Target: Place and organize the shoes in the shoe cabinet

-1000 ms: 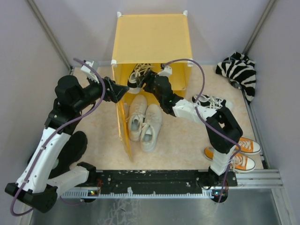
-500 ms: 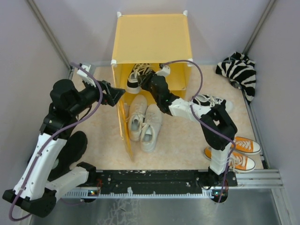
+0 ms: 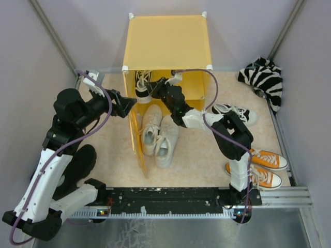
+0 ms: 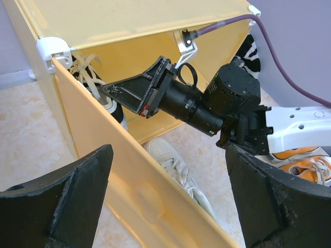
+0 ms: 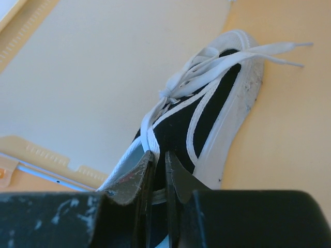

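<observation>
My right gripper reaches into the yellow shoe cabinet and is shut on the heel collar of a black shoe with white sole and laces. That shoe lies at the cabinet's left side on the raised yellow shelf. My left gripper is open, its fingers standing on either side of the open door's top edge without touching it. The off-white pair lies on the floor before the cabinet. A second black shoe and the orange pair lie to the right.
A zebra-striped fabric bundle sits at the back right by the wall. The open door stands edge-up between my left arm and the off-white pair. Purple cables loop over both arms.
My right gripper has closed on the black shoe's collar and moved it left and straightened it in the cabinet. My left arm drew back a little to the left.
</observation>
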Available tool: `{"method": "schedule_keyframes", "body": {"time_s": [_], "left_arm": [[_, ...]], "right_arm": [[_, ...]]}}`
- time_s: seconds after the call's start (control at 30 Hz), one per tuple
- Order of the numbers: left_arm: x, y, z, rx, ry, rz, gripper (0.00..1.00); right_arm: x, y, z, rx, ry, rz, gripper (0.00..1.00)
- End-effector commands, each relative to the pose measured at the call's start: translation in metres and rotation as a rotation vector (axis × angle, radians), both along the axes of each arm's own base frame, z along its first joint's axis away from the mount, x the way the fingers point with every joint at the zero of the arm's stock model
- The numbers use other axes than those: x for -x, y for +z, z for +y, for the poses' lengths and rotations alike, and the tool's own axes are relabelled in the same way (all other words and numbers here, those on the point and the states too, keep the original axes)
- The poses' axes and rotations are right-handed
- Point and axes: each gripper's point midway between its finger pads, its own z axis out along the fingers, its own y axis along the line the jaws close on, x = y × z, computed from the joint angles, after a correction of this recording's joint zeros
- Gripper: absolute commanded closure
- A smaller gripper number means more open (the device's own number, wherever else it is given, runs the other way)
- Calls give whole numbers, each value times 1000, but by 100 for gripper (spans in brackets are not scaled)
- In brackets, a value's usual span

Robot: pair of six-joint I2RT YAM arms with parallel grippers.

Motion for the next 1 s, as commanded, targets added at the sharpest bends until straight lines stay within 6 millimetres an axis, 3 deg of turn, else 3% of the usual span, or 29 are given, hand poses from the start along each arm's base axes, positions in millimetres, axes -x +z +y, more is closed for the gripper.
{"method": "schedule_keyframes", "body": {"time_s": [0.0,0.33,0.6,0.73,0.8,0.87,0.97], "left_arm": [[5,11,3,-4,4,-37,5],[2,7,3,-12,9,-27,5],[1,5,4,-16,16,-18,5],[0,4,4,-17,19,-14,5],[0,5,5,-18,21,-14,5],[0,5,5,-18,23,-15,5],[0,3,5,-20,23,-11,5]], "right_arm": [[-2,33,14,-73,51,-103,88],[-18,54,9,-151,-29,-180,88],[-30,51,-6,-165,-134,-194,85],[-23,57,-10,-192,-123,-195,68],[-17,61,-12,-192,-117,-201,51],[-11,69,-15,-187,-110,-221,41],[3,83,-23,-197,-97,-256,38]]}}
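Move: The black shoe on the cabinet's upper shelf has its middle about 7 cm ahead of the right hand and 3 cm left, roughly level, its collar at the fingertips. The left white shoe lies some 20 cm below, 7 cm back and 1 cm left; the right white shoe equally low, 12 cm back and 6 cm right. The open door is about 16 cm back, 7 cm left. From the left hand, the black shoe is some 25 cm ahead, 5 cm right, 15 cm lower. The right fingers, nearly shut, push the black shoe's collar about 2 cm forward, then open while easing right and up. ##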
